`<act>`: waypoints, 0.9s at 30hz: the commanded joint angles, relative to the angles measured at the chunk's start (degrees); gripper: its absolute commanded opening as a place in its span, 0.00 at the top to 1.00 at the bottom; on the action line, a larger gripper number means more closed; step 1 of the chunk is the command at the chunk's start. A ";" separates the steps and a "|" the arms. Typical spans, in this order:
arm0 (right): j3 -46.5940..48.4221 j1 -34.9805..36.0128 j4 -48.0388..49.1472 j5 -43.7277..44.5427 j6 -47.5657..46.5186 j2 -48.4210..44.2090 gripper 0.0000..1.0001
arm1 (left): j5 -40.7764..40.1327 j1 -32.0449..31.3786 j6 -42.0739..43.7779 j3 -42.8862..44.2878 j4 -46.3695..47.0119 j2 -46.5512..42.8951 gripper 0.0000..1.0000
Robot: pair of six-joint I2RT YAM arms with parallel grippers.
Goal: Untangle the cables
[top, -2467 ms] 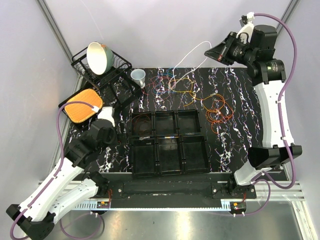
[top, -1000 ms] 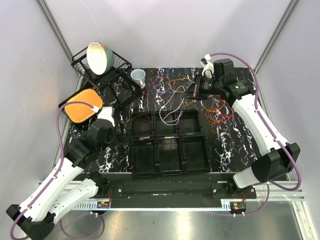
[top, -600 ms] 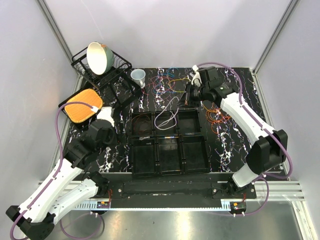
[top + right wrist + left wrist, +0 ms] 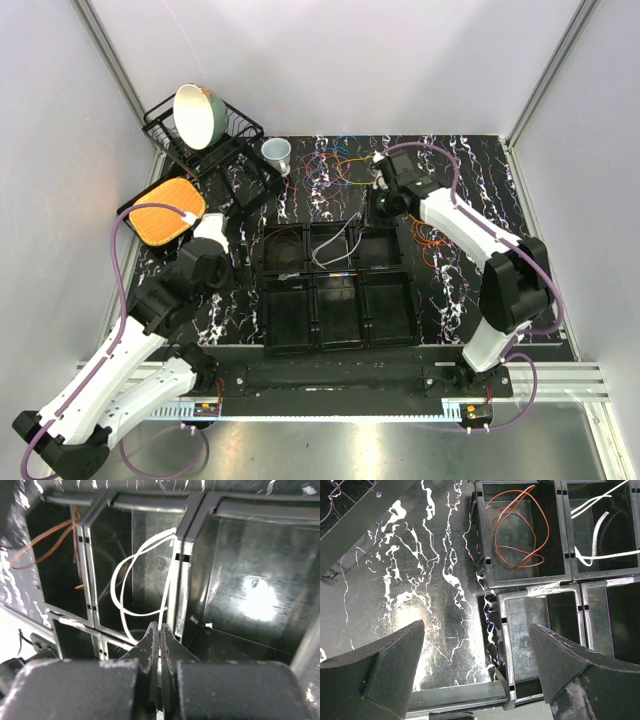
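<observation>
A tangle of thin coloured cables [image 4: 335,165] lies at the back of the mat, with orange loops [image 4: 437,225] to the right. My right gripper [image 4: 378,207] is shut on a white cable [image 4: 335,247] that droops into the back middle compartment of the black tray [image 4: 340,318]. In the right wrist view the gripper [image 4: 160,629] pinches the white cable [image 4: 122,582] above the divider. A brown cable [image 4: 517,530] lies in the back left compartment. My left gripper [image 4: 477,652] is open and empty, above the tray's left edge; in the top view it [image 4: 230,265] sits left of the tray.
A wire dish rack [image 4: 230,135] with a bowl [image 4: 198,112] stands at the back left. A small cup [image 4: 277,152] stands beside it. An orange pad [image 4: 165,210] on a dark plate lies at the left edge. The tray has several compartments.
My right gripper came down from high at the back right to the tray's back row, bringing the white cable, which now hangs into the back middle compartment. The left arm has not moved.
</observation>
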 commanded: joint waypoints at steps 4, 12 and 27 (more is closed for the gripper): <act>3.75 6.10 1.39 2.89 -1.37 5.98 1.00 | 0.98 0.67 0.11 1.29 1.78 0.46 0.12; 3.66 9.26 3.15 1.49 -0.23 9.15 1.00 | 1.24 1.02 0.28 1.21 1.78 0.64 0.12; 12.36 9.97 -8.08 10.18 -2.86 7.49 0.60 | 1.68 1.63 0.46 1.29 1.95 1.08 0.12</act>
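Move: The right hand, shut on the white cable, has the far-row middle bin it is lowering into about 6 cm to its left, 4 cm back and some 11 cm below. The orange cable's far-row left bin lies about 16 cm left and 4 cm back, the empty far-row right bin some 4 cm right and 4 cm back. For the left hand, the middle bin is about 18 cm right, 7 cm ahead and 16 cm below. With the white cable still pinched, the right hand sinks some 6 cm while sliding about 5 cm to the left and a little back, over the divider and down towards the far-row middle bin, the wrist turning roughly 10 degrees, mostly counter-clockwise and tipping down. Low over that bin its fingers, shut until then, part to about a third of their opening as the hand lifts again by a centimetre or two and eases slightly forward, with the cable's upper part still between or right at the fingertips. ##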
